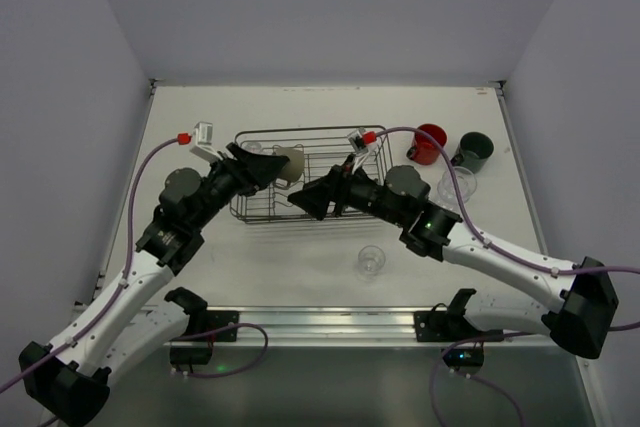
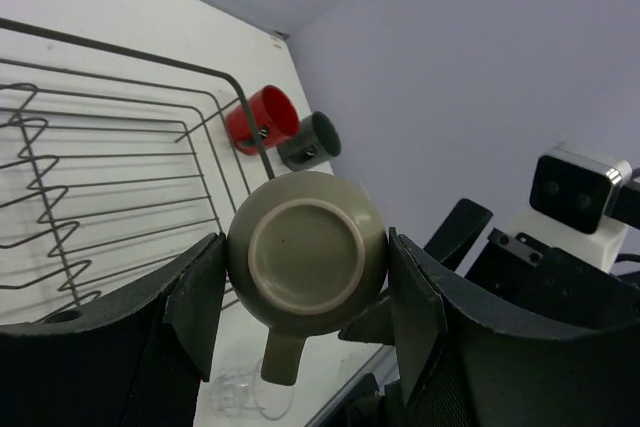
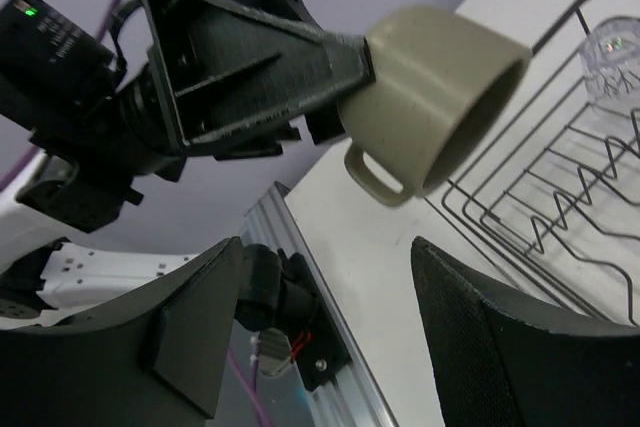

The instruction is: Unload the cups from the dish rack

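My left gripper is shut on the small olive-tan cup and holds it above the black wire dish rack. In the left wrist view the cup shows its base, handle down, between both fingers. My right gripper hangs open and empty just in front of that cup, over the rack's near side. A clear glass lies in the rack. The red mug and dark grey-green mug stand on the table to the right of the rack.
One clear glass stands on the table in front of the rack. Another glass sits by the right arm, below the mugs. The metal rail runs along the near edge. White walls close in the table.
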Controlling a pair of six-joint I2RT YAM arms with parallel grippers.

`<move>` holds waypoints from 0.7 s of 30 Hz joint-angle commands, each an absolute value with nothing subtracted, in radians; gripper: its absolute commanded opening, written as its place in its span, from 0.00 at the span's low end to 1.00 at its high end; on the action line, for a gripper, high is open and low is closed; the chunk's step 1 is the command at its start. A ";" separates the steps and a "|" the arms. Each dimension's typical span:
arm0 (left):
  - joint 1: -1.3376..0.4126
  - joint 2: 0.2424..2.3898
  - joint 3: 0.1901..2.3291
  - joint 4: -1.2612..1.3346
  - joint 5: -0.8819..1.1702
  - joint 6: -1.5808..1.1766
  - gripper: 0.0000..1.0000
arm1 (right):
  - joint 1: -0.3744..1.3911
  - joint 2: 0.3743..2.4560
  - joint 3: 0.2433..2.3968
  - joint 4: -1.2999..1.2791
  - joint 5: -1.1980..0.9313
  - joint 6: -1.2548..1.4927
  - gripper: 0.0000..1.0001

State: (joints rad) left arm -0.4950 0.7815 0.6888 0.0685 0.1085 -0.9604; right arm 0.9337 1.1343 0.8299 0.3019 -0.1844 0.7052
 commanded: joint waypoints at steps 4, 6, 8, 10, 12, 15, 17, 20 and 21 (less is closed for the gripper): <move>-0.489 0.738 0.698 0.221 0.291 -1.094 0.20 | 0.900 1.158 0.907 0.422 -0.244 0.683 0.71; -0.489 0.742 0.704 0.215 0.308 -1.103 0.19 | 0.897 1.161 0.908 0.434 -0.247 0.683 0.70; -0.489 0.747 0.698 0.250 0.337 -1.129 0.19 | 0.894 1.173 0.919 0.442 -0.259 0.678 0.69; -0.489 0.752 0.692 0.265 0.354 -1.149 0.19 | 0.893 1.180 0.933 0.451 -0.271 0.675 0.64; -0.489 0.753 0.692 0.270 0.360 -1.154 0.19 | 0.894 1.183 0.934 0.491 -0.290 0.676 0.60; -0.489 0.756 0.686 0.270 0.365 -1.155 0.19 | 0.893 1.186 0.931 0.547 -0.285 0.678 0.54; -0.489 0.758 0.672 0.276 0.370 -1.166 0.20 | 0.893 1.200 0.924 0.589 -0.285 0.687 0.49; -0.489 0.758 0.651 0.288 0.368 -1.180 0.24 | 0.893 1.210 0.893 0.668 -0.298 0.709 0.44; -0.489 0.758 0.644 0.291 0.367 -1.187 0.23 | 0.893 1.215 0.891 0.676 -0.293 0.712 0.49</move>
State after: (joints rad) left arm -0.4919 0.7609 0.6601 0.2314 0.3031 -1.1374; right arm 0.8944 1.2026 0.8814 0.5102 -0.2832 0.7071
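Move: The beige mug, already held in the left hand with its mouth facing away from that hand, is about 7 cm ahead and 4 cm left of the right hand, roughly level. The small glass on the table sits some 8 cm back, 13 cm right and 25 cm below the right hand. From the left hand, the right gripper is about 7 cm back and 4 cm right; the glass left in the dish rack is roughly 14 cm ahead, 10 cm left and 24 cm down. Rising together, the two hands close on each other: the left draws the mug up some 4 cm, back and to the right towards the right gripper, rolling its left side down and turning clockwise, about 15 degrees in all, grip kept. The right climbs about 5 cm with little sideways travel, tipping up slightly, and from halfway narrows its open fingers by roughly a third, one finger into the mug's mouth, the other outside its wall. ##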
